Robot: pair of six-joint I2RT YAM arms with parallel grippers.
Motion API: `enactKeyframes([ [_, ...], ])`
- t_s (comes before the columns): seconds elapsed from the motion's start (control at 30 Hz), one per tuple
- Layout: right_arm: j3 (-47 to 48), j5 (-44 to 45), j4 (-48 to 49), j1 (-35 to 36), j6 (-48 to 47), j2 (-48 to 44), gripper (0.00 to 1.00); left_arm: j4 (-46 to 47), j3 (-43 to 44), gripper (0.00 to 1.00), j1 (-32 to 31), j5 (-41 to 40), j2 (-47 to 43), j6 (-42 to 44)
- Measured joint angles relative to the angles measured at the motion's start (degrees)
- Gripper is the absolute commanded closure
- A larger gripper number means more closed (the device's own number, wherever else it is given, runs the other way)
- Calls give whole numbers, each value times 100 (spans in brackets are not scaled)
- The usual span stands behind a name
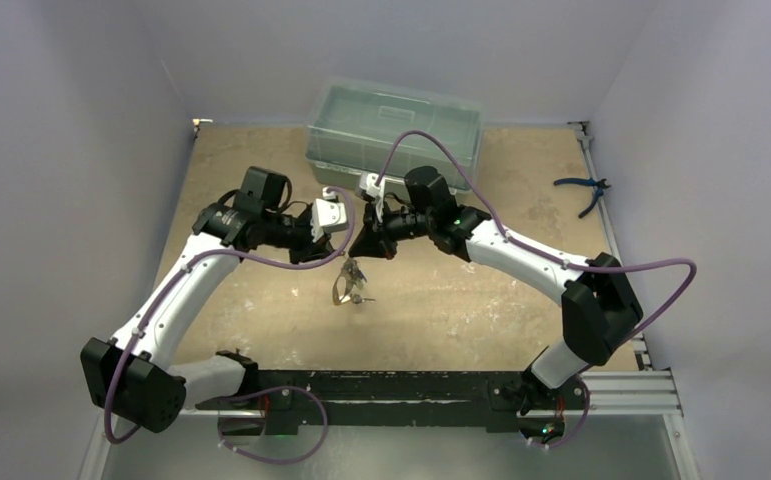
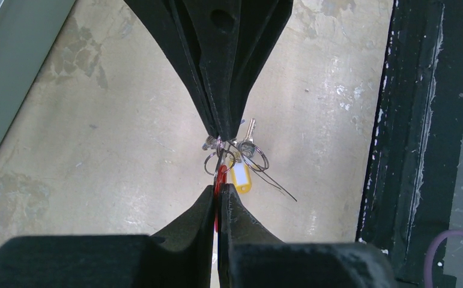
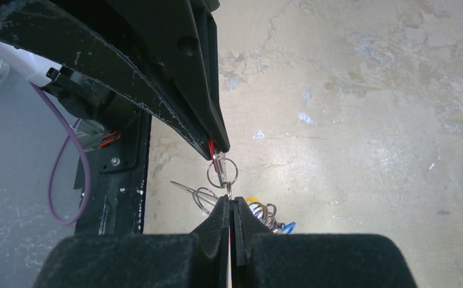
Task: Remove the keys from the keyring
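Note:
Both grippers meet tip to tip above the middle of the table, with the bunch of keys (image 1: 351,285) hanging between and below them. My left gripper (image 2: 220,187) is shut on a red key tag (image 2: 221,175). My right gripper (image 3: 229,200) is shut on the edge of the thin metal keyring (image 3: 223,171). A yellow tag (image 2: 241,178) and a silver key (image 2: 250,131) hang beside the rings. A blue tag (image 3: 286,227) peeks out behind the right fingers. In the top view the left gripper (image 1: 345,250) and right gripper (image 1: 362,248) almost touch.
A clear plastic box (image 1: 396,125) stands at the back of the table. Blue-handled pliers (image 1: 583,190) lie at the far right. A black rail (image 1: 401,385) runs along the near edge, and purple cables loop off both arms.

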Motion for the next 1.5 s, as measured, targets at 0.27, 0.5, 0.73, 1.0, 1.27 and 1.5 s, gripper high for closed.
enactKeyframes([
  [0.27,42,-28,-4,15,-107,0,100,-4,33,100,0,-96,-68,649],
  [0.5,146,-280,26,79,-118,0,100,267,-271,100,-4,-199,-745,1519],
  [0.73,103,-422,-247,74,-107,0,100,824,-492,100,9,-411,-1110,2310],
  [1.0,-31,-501,-269,111,52,0,85,1034,-758,100,9,-385,-1484,3099],
  [1.27,-133,-730,-195,-63,98,-59,75,981,-901,100,9,-197,-1794,3845],
  [1.5,-136,-750,-192,-245,96,-251,60,822,-1110,100,9,35,-2162,4472],
])
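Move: The left hand grips the red tag; the steel keyring and its other keys hang about 7 cm below that hand, 1 cm back and 2 cm to its right. From the right hand, which pinches the ring next to the tag, the hanging keyring is some 7 cm below, 1 cm back and 1 cm left, and the red tag roughly 3 cm straight left, level. The clear box stands about 25 cm ahead of the left hand, 10 cm right and 15 cm below. Rolling about its own fingers by some 50 degrees, top side back towards the base, the left hand climbs about 5 cm, wandering forward and then back, and keeps its pinch on the red tag. The right hand draws back about 3 cm with the ring, opens part way to let go of it, then eases right and forward again, away from the tag. ##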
